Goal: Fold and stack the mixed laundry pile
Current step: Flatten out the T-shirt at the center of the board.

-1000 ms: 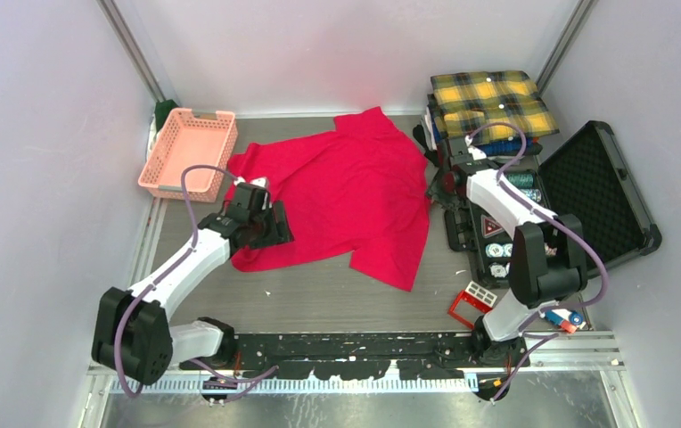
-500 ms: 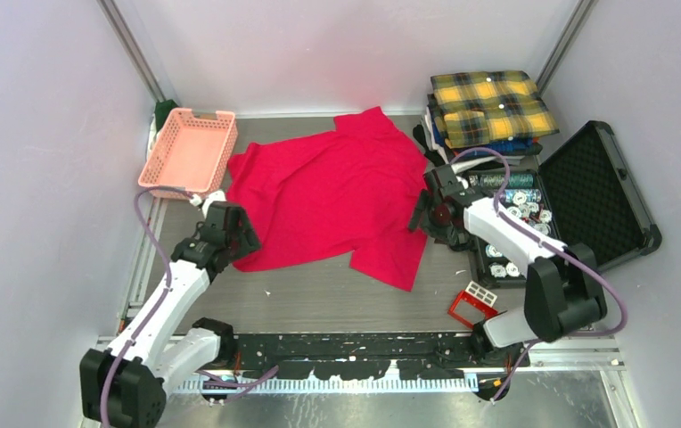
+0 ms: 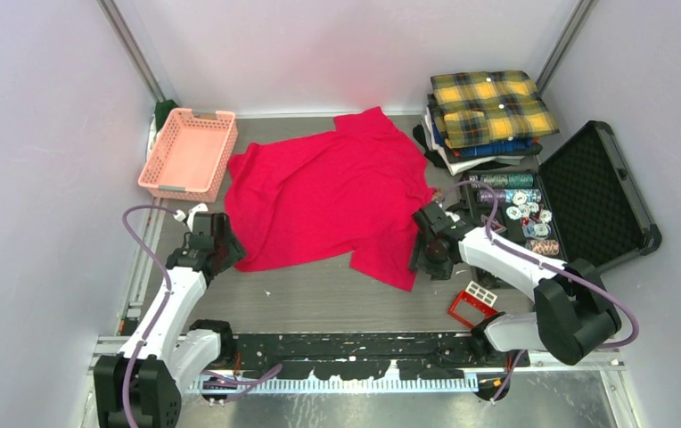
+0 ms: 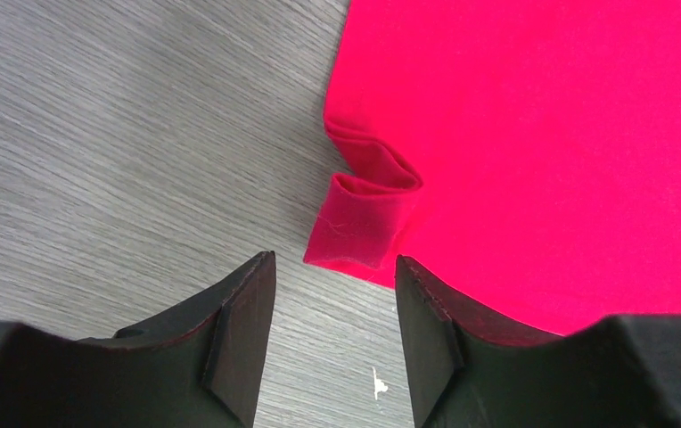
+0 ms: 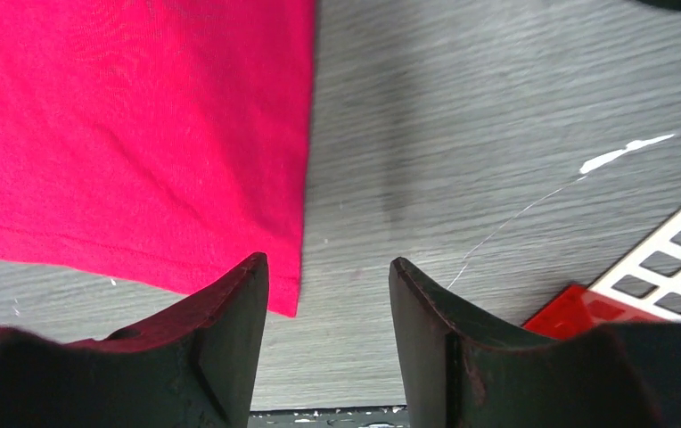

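Note:
The red T-shirt (image 3: 328, 196) lies spread flat on the table, hem toward the left. The yellow-and-black plaid shirt (image 3: 493, 107) sits folded on top of a stack at the back right. My left gripper (image 3: 228, 252) hovers at the T-shirt's near left corner. In the left wrist view it (image 4: 335, 261) is open, and the curled red corner (image 4: 359, 223) lies just ahead of its fingertips. My right gripper (image 3: 421, 260) is at the end of the near sleeve. In the right wrist view it (image 5: 328, 261) is open and empty, with the red sleeve (image 5: 141, 134) by its left finger.
A pink lattice basket (image 3: 188, 153) stands at the back left. An open black case (image 3: 595, 192) with chips lies at the right. Blue plaid cloth (image 3: 488, 147) sits under the yellow shirt. A small red-and-white piece (image 3: 472, 301) lies near the right arm's base.
Both arms have drawn back toward the near edge. The left gripper came off the shirt's left side to its near corner. The right one moved from beside the case to the end of the near sleeve.

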### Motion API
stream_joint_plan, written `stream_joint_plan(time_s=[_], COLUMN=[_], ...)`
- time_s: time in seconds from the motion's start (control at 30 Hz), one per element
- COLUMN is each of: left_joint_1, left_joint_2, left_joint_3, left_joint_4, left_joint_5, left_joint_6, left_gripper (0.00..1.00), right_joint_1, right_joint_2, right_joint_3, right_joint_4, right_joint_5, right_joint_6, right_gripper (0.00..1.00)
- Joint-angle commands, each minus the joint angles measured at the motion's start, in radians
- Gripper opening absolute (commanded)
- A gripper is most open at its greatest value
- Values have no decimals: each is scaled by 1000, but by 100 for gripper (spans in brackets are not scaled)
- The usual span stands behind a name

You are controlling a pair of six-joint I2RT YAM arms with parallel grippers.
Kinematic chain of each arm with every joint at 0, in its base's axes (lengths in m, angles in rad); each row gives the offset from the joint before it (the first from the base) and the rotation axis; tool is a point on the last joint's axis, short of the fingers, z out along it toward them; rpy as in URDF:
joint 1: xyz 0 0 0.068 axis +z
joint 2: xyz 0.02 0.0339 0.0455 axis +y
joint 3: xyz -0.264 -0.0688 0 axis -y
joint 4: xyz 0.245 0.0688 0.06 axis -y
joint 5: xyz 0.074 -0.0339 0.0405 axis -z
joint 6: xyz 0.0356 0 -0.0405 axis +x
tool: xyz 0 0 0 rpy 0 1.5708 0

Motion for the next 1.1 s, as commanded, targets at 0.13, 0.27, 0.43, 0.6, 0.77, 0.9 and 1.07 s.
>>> stream_joint_plan(time_s=[0.13,0.27,0.43,0.6,0.77,0.9,1.07], left_joint_1=[10,15,19,20,21,33,38], left_joint_2=[-17,-13,-26,-26,3,-29,-252], left_joint_3=[-35,-43,-67,-96,-99,-47,7], left_joint_4=[113,120,134,171,218,167,-52], left_joint_5=[5,-8,-22,-10,-15,-52,-203], left_joint_6=[7,6,-20,-29,-28,-21,-118], left_gripper=[49,45,50,44,4,0,0], right_joint_1=[103,130,215,259,258,258,257], right_joint_2=[42,60,133,210,203,157,-66], right_joint_3=[-26,-15,36,65,30,47,78], right_joint_4=[72,67,34,22,74,41,-122], right_joint_5=[21,62,166,216,224,266,328], right_joint_6=[85,103,134,133,127,117,144], right_gripper=[51,45,46,31,1,1,1])
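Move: Between the left fingers and the board, about 3 cm below and 1 cm ahead, lies the folded-over near left corner of the red T-shirt; the empty laundry basket stands some 22 cm farther out and 10 cm left. From the right hand, the T-shirt's near right corner is about 4 cm left, 1 cm back and 2 cm below. The red toy frame lies 10 cm right and 4 cm back, the sewing case 19 cm right and 12 cm ahead. Closing on the T-shirt's two near corners, both hands sink about 2 cm to the board. The left goes nearly straight down; the right slides some 4 cm left, dips back a little and tilts slightly. Each gripper shuts from half open and pinches its corner, then the left rises about 2.5 cm, drifting left, while the right lifts 1 cm and eases back right. ##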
